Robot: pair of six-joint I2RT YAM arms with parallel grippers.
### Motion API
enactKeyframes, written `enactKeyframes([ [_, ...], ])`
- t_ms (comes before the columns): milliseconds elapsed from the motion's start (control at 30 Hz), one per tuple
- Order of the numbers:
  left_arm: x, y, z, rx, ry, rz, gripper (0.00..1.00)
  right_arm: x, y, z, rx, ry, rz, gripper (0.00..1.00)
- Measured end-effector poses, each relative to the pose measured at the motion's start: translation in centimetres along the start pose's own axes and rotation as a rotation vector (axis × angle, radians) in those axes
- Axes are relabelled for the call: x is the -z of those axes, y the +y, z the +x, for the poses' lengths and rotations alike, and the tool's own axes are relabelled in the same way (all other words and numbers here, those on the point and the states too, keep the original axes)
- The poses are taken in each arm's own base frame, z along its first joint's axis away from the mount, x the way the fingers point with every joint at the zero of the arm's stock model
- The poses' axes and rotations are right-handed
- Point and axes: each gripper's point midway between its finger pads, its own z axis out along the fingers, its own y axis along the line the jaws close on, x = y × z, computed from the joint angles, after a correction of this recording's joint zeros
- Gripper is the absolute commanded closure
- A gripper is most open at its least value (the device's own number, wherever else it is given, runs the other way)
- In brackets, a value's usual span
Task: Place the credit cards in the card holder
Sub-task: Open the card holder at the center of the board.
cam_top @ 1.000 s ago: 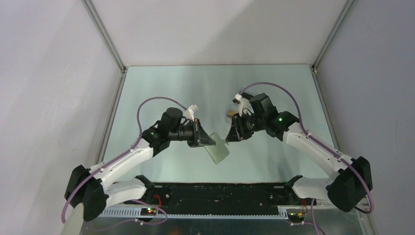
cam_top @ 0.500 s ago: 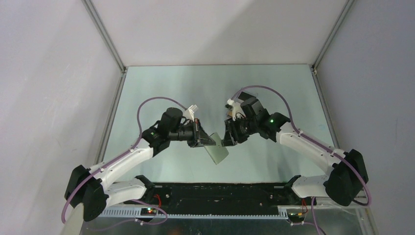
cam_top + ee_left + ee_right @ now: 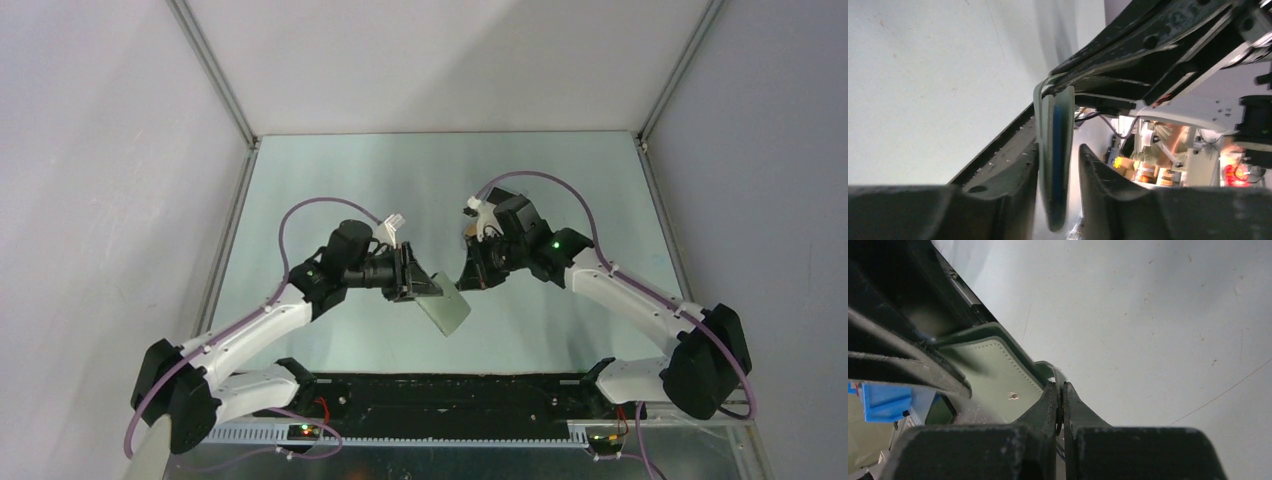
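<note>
The card holder [image 3: 448, 311], a flat grey-green wallet, hangs above the table between both arms. In the left wrist view it stands edge-on [image 3: 1054, 150], a blue strip showing along its inside. My left gripper [image 3: 415, 286] [image 3: 1059, 150] has it between the jaws; one finger lies against it and a gap shows at the other finger [image 3: 1093, 170]. My right gripper [image 3: 468, 277] [image 3: 1059, 386] is shut on the wallet's thin upper edge, next to the stitched green face [image 3: 993, 370]. The credit cards lie on the table behind my right gripper, partly hidden by it.
The pale table [image 3: 400, 180] is bounded by metal frame rails at the left [image 3: 225, 240] and right [image 3: 665, 230], with grey walls behind. A black base rail [image 3: 450, 390] runs along the near edge between the arm mounts.
My right gripper moved left to the wallet's upper edge and closed on it. My left gripper's jaws have loosened slightly around the wallet, which has hardly moved.
</note>
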Motion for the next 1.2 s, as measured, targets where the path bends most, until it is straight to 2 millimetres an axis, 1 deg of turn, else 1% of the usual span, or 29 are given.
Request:
enactKeyframes([
  [33,0.0,0.0,0.0,-0.007,-0.003,-0.001,0.32,0.2,0.1,-0.1,0.0,-0.007,-0.004,1.0],
  [100,0.1,0.3,-0.2,-0.023,-0.02,-0.016,0.09,0.9,0.2,-0.6,0.003,-0.03,-0.011,1.0],
  [167,0.3,0.8,-0.6,-0.039,-0.048,-0.051,0.01,1.8,0.6,-0.8,0.014,-0.048,-0.024,1.0],
  [233,0.9,1.4,-1.1,-0.062,-0.094,-0.1,0.01,2.7,1.1,-0.9,0.032,-0.063,-0.041,1.0],
  [300,2.0,1.6,-1.8,-0.105,-0.158,-0.139,0.0,3.6,1.7,-0.6,0.052,-0.062,-0.065,1.0],
  [400,3.5,1.0,-2.7,-0.183,-0.235,-0.153,0.0,4.6,2.9,-0.3,0.079,-0.048,-0.112,1.0],
  [500,4.4,0.2,-3.2,-0.273,-0.269,-0.149,0.0,5.5,4.3,-0.6,0.104,-0.035,-0.162,1.0],
  [600,4.5,-0.1,-3.1,-0.353,-0.261,-0.149,0.0,6.0,5.4,-0.6,0.117,-0.006,-0.211,1.0],
  [667,4.4,-0.1,-2.9,-0.403,-0.25,-0.15,0.0,6.1,5.8,-0.5,0.119,0.014,-0.235,1.0],
  [833,4.3,0.0,-2.7,-0.545,-0.222,-0.147,0.0,6.1,6.2,0.9,0.11,0.089,-0.288,1.0],
  [967,3.8,-0.1,-2.4,-0.637,-0.207,-0.1,0.0,6.3,6.7,1.8,0.111,0.127,-0.332,1.0],
  [1067,3.2,0.5,-1.5,-0.719,-0.187,-0.047,0.0,6.7,7.4,2.2,0.12,0.144,-0.382,1.0],
  [1200,3.1,1.2,0.5,-0.862,-0.181,0.042,0.0,7.2,8.1,2.7,0.127,0.166,-0.434,1.0],
])
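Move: The card holder is between the hands: the left hand still has its edge loosely between the fingers, the holder's middle lying about 2 cm to that hand's right, 3 cm back and 2 cm below. From the right hand, which already pinches the holder's strap, that middle is some 3 cm left, 4 cm back and 3 cm below. The orange cards lie about 9 cm ahead of the right hand and 4 cm to its right, the black card 16 cm ahead and 8 cm right, both some 14 cm below. The right hand keeps its shut pinch on the strap and draws the card holder up about 7 cm, then steadily back some 8 cm, turning roughly 25 degrees counter-clockwise. Meanwhile the left fingers spread wide and let go of the holder's edge; that hand backs off about 4 cm to the left, going slightly forward and up, then eases back and down again while rolling close to 50 degrees about its finger line, ending open and facing the holder. ##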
